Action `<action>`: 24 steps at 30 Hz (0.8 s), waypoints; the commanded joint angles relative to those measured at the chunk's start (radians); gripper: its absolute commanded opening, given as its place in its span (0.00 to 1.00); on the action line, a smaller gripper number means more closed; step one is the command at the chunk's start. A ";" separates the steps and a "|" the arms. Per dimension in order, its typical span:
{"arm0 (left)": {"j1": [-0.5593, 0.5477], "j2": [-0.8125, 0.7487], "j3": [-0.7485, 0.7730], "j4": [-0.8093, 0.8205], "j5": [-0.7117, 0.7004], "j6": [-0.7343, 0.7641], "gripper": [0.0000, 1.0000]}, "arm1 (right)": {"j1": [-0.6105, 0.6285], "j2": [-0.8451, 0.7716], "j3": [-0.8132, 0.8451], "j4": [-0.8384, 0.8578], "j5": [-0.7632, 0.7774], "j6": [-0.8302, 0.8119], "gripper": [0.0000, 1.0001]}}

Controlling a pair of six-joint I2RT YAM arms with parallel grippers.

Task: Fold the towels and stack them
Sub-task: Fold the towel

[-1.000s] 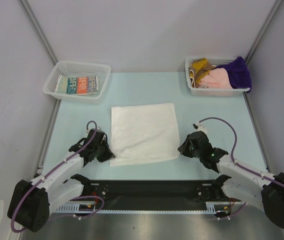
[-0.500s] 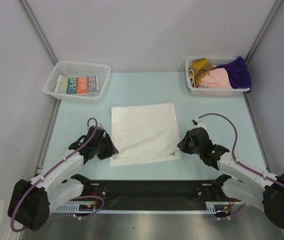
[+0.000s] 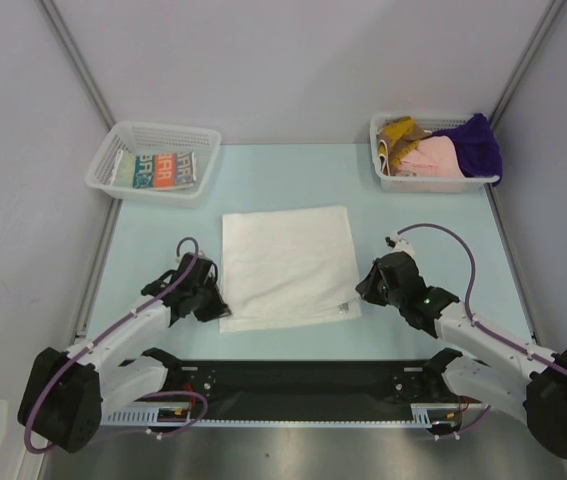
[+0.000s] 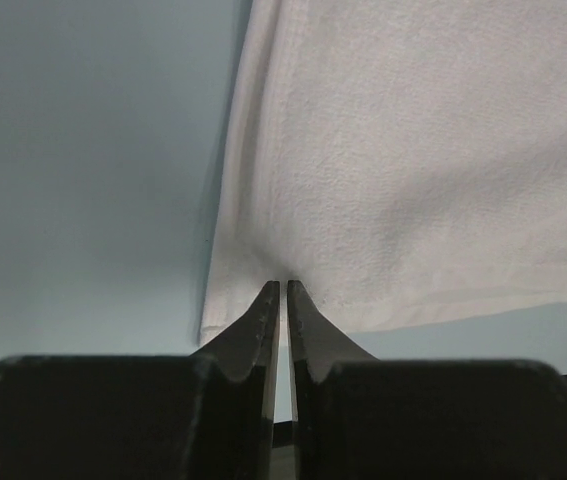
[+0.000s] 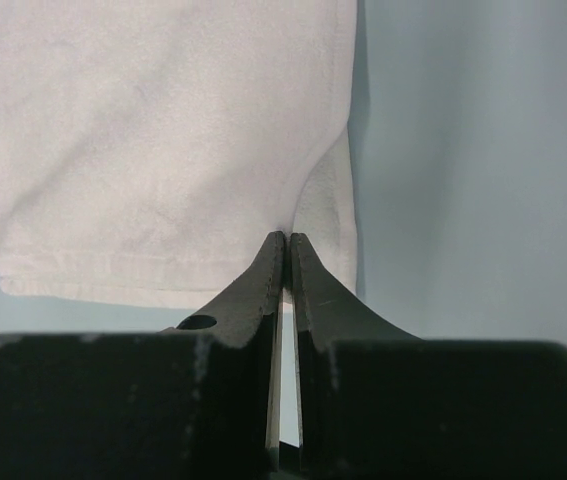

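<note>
A plain white towel [image 3: 285, 262] lies spread flat in the middle of the pale blue table. My left gripper [image 3: 215, 305] sits at its near left corner. In the left wrist view the left gripper [image 4: 283, 285] has its fingers pressed together on a puckered bit of the white towel [image 4: 413, 180]. My right gripper [image 3: 365, 290] is at the near right corner, where the top layer is slightly drawn back. Seen from the right wrist, the right gripper [image 5: 287, 237] pinches the edge of the white towel [image 5: 163, 140].
A white mesh basket [image 3: 163, 128] at the back left holds a folded orange-teal print towel [image 3: 161, 169]. Another basket [image 3: 433, 182] at the back right holds mustard [image 3: 399, 130], pink [image 3: 431, 158] and purple [image 3: 475, 143] towels. A black rail [image 3: 293, 378] runs along the near edge.
The left gripper opened briefly and closed again on the near left corner. The right gripper lifted the top layer's edge at the near right corner and drew it back, baring the layer below.
</note>
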 commanded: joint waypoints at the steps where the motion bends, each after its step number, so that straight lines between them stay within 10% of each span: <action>1: -0.017 0.064 0.026 0.053 0.023 0.019 0.12 | -0.008 0.006 0.042 0.008 0.009 -0.019 0.03; 13: -0.025 0.176 0.090 0.082 -0.009 0.065 0.43 | -0.054 0.029 0.084 0.008 -0.009 -0.047 0.03; 24: -0.025 0.078 0.122 -0.030 -0.002 0.070 0.45 | -0.082 0.118 0.130 0.034 -0.040 -0.076 0.02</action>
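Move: The left fingertips hover about 1 cm above the towel, with the upper layer's near-left corner roughly 1 cm ahead. The lower layer's near-left corner is about 3 cm back and 2 cm left. The closed right fingers already hold the upper layer's near-right corner some 5 cm above the table; the towel's far-right corner lies about 19 cm ahead and 3 cm left, and the lower layer's near-right corner about 5 cm back and 1 cm right. Down about 1 cm onto the towel's near-left corner goes the left hand, then it slides forward some 2 cm and slightly right at that low height while its fingers spread to about half open, and finally it rises nearly 2 cm. The right hand keeps its pinch and carries the upper layer's near-right corner about 3 cm forward towards the far-right corner, rising about 1 cm. ##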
